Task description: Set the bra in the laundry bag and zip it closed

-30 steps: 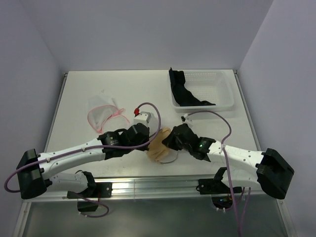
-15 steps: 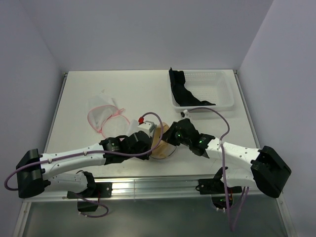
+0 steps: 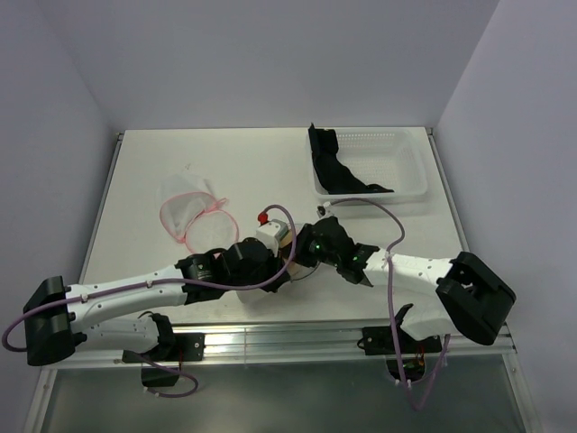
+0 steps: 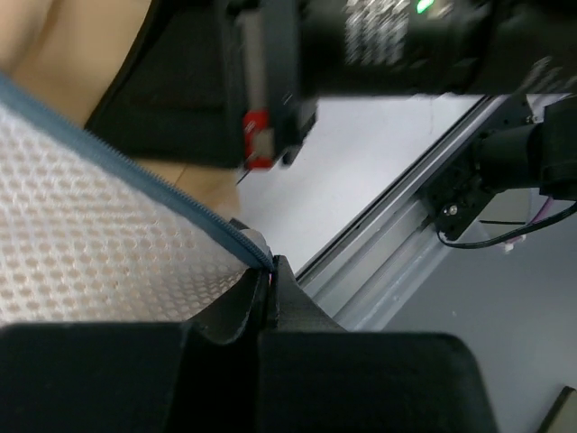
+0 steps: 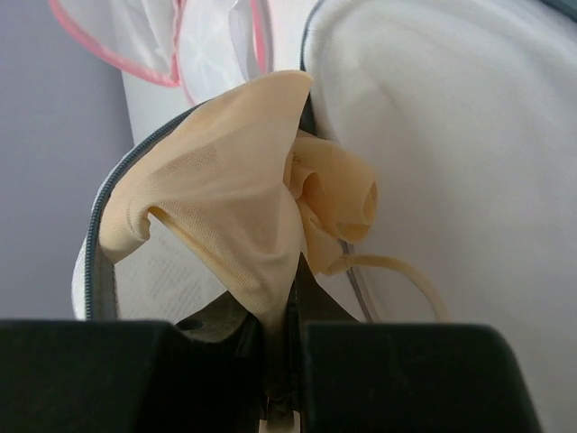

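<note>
My right gripper [image 5: 287,307] is shut on a fold of the beige bra [image 5: 234,198], which bunches at the open mouth of the white mesh laundry bag [image 5: 451,135] with a grey zipper edge [image 5: 108,216]. A bra strap [image 5: 397,271] loops over the bag. My left gripper [image 4: 268,269] is shut on the bag's zipper edge [image 4: 135,180], with the mesh [image 4: 90,253] to its left. In the top view both grippers meet near the table's front middle, the left one [image 3: 278,268] and the right one [image 3: 304,252]. The bra and bag are mostly hidden beneath them.
A second mesh bag with pink trim [image 3: 189,212] lies to the back left. A white basket [image 3: 401,167] with a black garment [image 3: 338,171] draped over its left wall stands at the back right. The table's metal front rail [image 4: 397,244] is close to the left gripper.
Both grippers have closed in on each other, the right one moving left and away from the front edge. The bra, earlier plain between them, is now mostly covered by the arms.
</note>
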Controlling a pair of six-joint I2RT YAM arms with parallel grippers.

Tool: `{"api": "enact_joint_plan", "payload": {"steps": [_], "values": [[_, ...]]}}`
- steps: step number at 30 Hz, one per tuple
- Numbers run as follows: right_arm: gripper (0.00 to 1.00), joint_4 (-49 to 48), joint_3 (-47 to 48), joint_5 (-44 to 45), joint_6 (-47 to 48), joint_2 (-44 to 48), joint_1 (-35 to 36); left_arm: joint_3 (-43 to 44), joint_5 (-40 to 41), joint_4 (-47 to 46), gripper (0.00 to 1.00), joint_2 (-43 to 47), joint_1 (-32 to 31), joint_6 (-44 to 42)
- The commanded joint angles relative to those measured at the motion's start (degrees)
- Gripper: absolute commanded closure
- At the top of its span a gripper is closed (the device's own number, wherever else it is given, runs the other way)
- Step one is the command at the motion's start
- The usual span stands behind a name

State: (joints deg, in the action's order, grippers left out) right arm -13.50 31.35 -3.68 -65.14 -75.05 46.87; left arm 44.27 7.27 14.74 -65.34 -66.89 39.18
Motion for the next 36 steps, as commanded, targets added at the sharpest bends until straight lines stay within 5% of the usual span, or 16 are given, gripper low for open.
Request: {"api": "enact_joint_plan", "payload": {"steps": [1, 17, 20, 24, 27, 36], "values": [[1.00, -4.3, 2.7, 1.2, -0.6, -1.7, 2.2, 0.6, -2.2, -6.2, 1.00, 1.7, -0.5, -3.0], [1.00, -0.6, 5.6, 2.7, 9.0, -8.0, 6.0, 1.0, 17.4, 0.5, 1.00, 1.4, 0.0, 2.9], [0.88, 2.8, 7.7, 2.7, 12.2, -8.2, 6.1, -0.1, 19.3, 1.4, 1.00, 1.8, 0.0, 4.8], [0.56, 6.5, 9.0, 4.4, 15.0, -5.8, 6.6, -0.9, 20.8, 2.7, 1.00, 1.9, 0.0, 6.4], [0.43, 9.5, 10.0, 6.5, 15.9, -3.3, 6.9, -1.4, 21.1, 2.7, 1.00, 1.5, 0.0, 7.1], [0.31, 24.6, 14.8, 16.0, 16.9, 4.6, 7.0, -2.0, 21.0, 1.8, 1.00, 1.4, 0.0, 8.1]]}}
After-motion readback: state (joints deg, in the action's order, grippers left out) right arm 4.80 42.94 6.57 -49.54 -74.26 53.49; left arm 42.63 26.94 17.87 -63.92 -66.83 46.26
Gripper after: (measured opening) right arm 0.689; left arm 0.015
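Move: The right hand holds the bra, draped across the laundry bag's rim; the bag's mouth is about 4 cm to its left and 4 cm below, level fore and aft. From that hand the pink ring is some 24 cm left, 8 cm ahead, 10 cm down. The left hand already pinches the rim, with the bag's mouth roughly 7 cm ahead, 4 cm left and 5 cm below. Right hand feeds the bra about 4 cm down-left into the mouth, releases, rises; left swings the rim forward-left. ##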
